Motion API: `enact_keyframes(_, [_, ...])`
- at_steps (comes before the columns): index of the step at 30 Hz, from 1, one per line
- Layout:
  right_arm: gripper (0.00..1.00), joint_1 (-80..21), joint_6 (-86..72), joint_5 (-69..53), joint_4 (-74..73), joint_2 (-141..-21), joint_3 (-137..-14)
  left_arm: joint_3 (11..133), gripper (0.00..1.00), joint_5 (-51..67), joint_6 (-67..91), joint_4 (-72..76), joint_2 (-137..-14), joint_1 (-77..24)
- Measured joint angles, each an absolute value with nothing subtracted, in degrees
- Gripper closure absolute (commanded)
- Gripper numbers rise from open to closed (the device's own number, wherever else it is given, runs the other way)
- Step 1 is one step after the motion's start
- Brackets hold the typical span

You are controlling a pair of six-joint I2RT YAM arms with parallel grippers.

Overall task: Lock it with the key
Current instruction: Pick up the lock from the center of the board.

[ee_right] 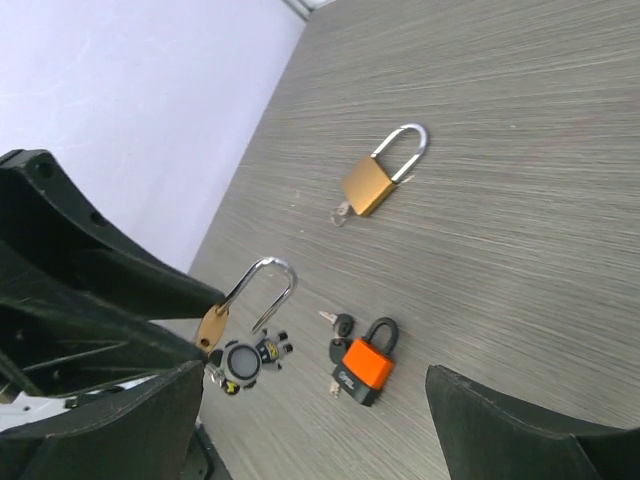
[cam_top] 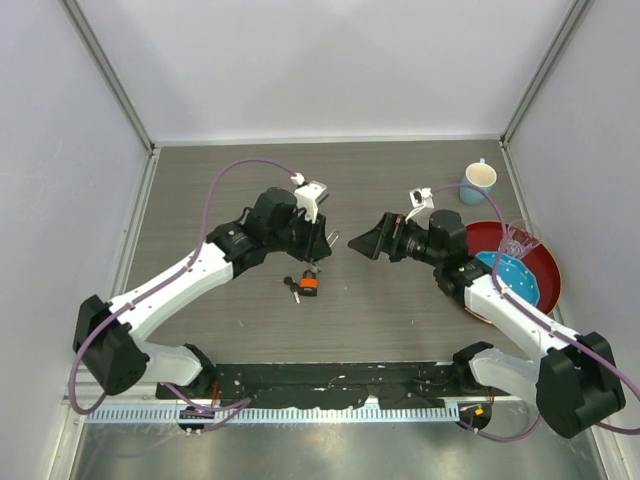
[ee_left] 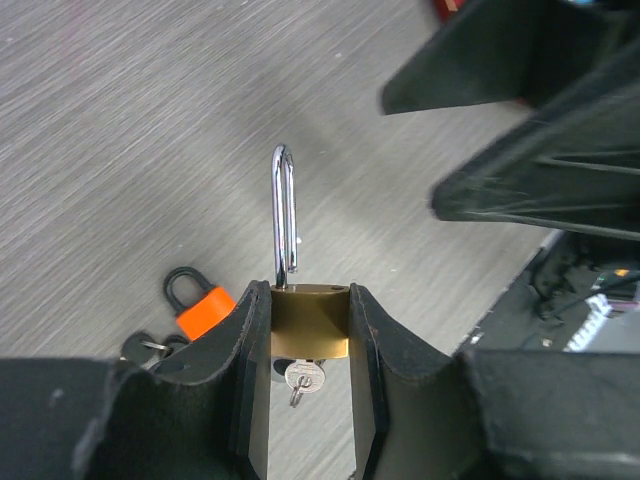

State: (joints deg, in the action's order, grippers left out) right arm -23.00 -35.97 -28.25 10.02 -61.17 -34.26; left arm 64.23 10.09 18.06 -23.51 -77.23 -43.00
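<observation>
My left gripper (ee_left: 308,294) is shut on the body of a brass padlock (ee_left: 310,322), held above the table. Its steel shackle (ee_left: 284,215) stands open, swung out of the body. A small silver key (ee_left: 303,378) sticks in the lock's underside, and a round keychain charm (ee_right: 245,360) hangs below it. My right gripper (cam_top: 362,243) is open and empty, a short way right of the left gripper (cam_top: 318,243) and pointing at it. The right fingers (ee_left: 560,180) show blurred at the upper right of the left wrist view.
An orange padlock (cam_top: 308,286) with dark-headed keys (ee_right: 340,325) lies on the table under the grippers. A second brass padlock (ee_right: 375,180), shackle closed, lies farther off. A blue mug (cam_top: 480,180) and a red bowl (cam_top: 545,262) stand at the right.
</observation>
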Motion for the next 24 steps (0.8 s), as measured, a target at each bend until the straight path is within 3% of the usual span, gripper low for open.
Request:
enact_keyframes(9, [0.04, -23.00, -42.76, -34.59, 23.46, -65.58, -33.71, 63.96, 1.00, 16.14, 20.58, -22.31, -73.71, -43.00])
enact_keyframes(16, [0.11, -23.03, -49.80, -37.71, 35.99, -69.82, -31.57, 63.79, 1.00, 18.35, 22.20, -21.19, -73.56, -43.00])
enact_keyframes(19, [0.16, -23.03, -51.53, -38.30, 38.83, -71.88, -31.00, 63.70, 1.00, 19.25, 22.94, -20.56, -73.21, -43.00])
enact_keyframes(24, [0.34, -23.75, -54.85, -38.83, 43.77, -73.97, -30.35, 63.55, 1.00, 20.67, 24.10, -19.70, -72.03, -43.00])
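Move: The left hand still holds the brass lock, shackle forward and to the right; the right hand's open fingers are about 8 cm to its right and 2 cm ahead, roughly level. From the right hand, the shackle is some 6 cm left and 2 cm ahead, about level. On the table, roughly 17 cm below the left hand, the orange lock lies 3 cm left and 2 cm ahead, the black keys 7 cm left and 2 cm ahead. Right fingers reach 4 cm left around the shackle, starting to close, while left raises its lock 5 cm. ##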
